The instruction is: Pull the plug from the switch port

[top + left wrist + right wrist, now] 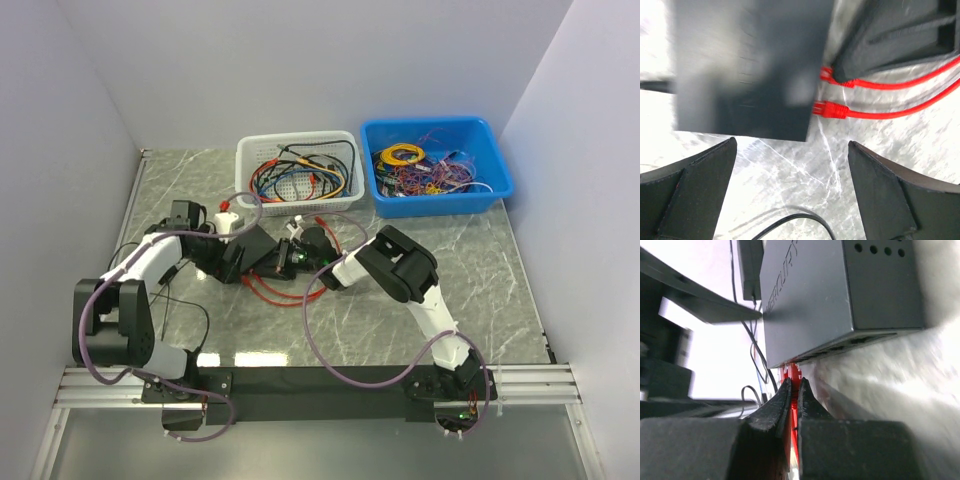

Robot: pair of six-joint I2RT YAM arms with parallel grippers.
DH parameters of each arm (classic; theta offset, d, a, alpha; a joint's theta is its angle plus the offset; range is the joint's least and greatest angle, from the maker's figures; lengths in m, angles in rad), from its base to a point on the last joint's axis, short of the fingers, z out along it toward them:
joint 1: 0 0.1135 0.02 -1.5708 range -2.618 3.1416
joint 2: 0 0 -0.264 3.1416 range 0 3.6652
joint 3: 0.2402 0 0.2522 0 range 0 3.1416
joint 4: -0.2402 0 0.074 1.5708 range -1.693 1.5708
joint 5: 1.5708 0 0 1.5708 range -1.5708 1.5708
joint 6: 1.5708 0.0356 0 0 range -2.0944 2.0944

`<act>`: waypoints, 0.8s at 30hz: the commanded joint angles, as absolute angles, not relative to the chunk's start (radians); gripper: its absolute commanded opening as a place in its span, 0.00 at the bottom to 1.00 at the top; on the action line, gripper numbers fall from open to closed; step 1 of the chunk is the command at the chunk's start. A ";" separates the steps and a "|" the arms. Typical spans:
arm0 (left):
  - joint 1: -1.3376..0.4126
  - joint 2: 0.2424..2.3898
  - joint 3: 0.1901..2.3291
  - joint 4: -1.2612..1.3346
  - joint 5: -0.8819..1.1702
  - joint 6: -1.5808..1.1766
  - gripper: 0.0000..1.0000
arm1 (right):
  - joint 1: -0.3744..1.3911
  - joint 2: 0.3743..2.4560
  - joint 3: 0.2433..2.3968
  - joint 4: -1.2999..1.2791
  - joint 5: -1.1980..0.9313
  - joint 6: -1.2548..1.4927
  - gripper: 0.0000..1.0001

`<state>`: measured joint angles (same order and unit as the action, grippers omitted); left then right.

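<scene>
The matte-black switch (250, 250) lies on the marble table left of centre. In the left wrist view the switch (745, 70) fills the upper left, with two red plugs (830, 108) at its port edge. My left gripper (792, 165) is open and empty, and the switch sits just beyond its fingertips. In the top view the left gripper (218, 258) is at the switch's left side. My right gripper (794, 385) is shut on a red plug (792, 372) right at the port row of the switch (830, 295). In the top view the right gripper (288, 258) is at the switch's right side.
Red cable (275, 292) loops on the table in front of the switch. A white mesh basket (250, 150) of cables and a blue bin (500, 170) of wires stand at the back. A thin black cable (790, 222) lies under my left gripper. Walls close in on both sides.
</scene>
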<state>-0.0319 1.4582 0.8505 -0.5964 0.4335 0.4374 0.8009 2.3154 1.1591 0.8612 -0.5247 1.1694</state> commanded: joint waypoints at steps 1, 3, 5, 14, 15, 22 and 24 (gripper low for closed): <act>-0.021 1.433 0.917 -0.601 0.465 0.453 0.99 | 0.775 2.278 1.097 0.802 -0.494 1.092 0.00; -0.020 1.489 0.923 -0.565 0.439 0.431 0.99 | 0.772 2.263 1.085 0.802 -0.489 1.082 0.00; -0.021 1.532 0.930 -0.549 0.407 0.422 0.99 | 0.764 2.255 1.068 0.805 -0.489 1.077 0.00; -0.020 1.660 0.954 -0.494 0.386 0.408 0.99 | 0.758 2.284 1.069 0.837 -0.512 1.104 0.12; -0.020 1.666 0.954 -0.498 0.405 0.408 0.99 | 0.759 2.290 1.071 0.857 -0.511 1.114 0.15; -0.020 1.684 0.933 -0.508 0.456 0.423 0.99 | 0.767 2.332 1.094 0.887 -0.471 1.158 0.33; -0.020 1.687 0.931 -0.508 0.457 0.420 0.99 | 0.769 2.348 1.106 0.899 -0.466 1.167 0.33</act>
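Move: The right fingers are already shut on a red plug at the switch's right side, practically at the hand point; a second red plug is about 2 cm back from it. The switch's middle lies some 5 cm ahead and 3 cm to the left of the right hand. From the left hand, the switch's middle is about 8 cm ahead, 4 cm right and 3 cm below, and the gripped plug 3 cm ahead and 8 cm right. Right hand tugs the pinched plug 1.5 cm right, then half-opens; left hand hops 4 cm forward astride the switch. ##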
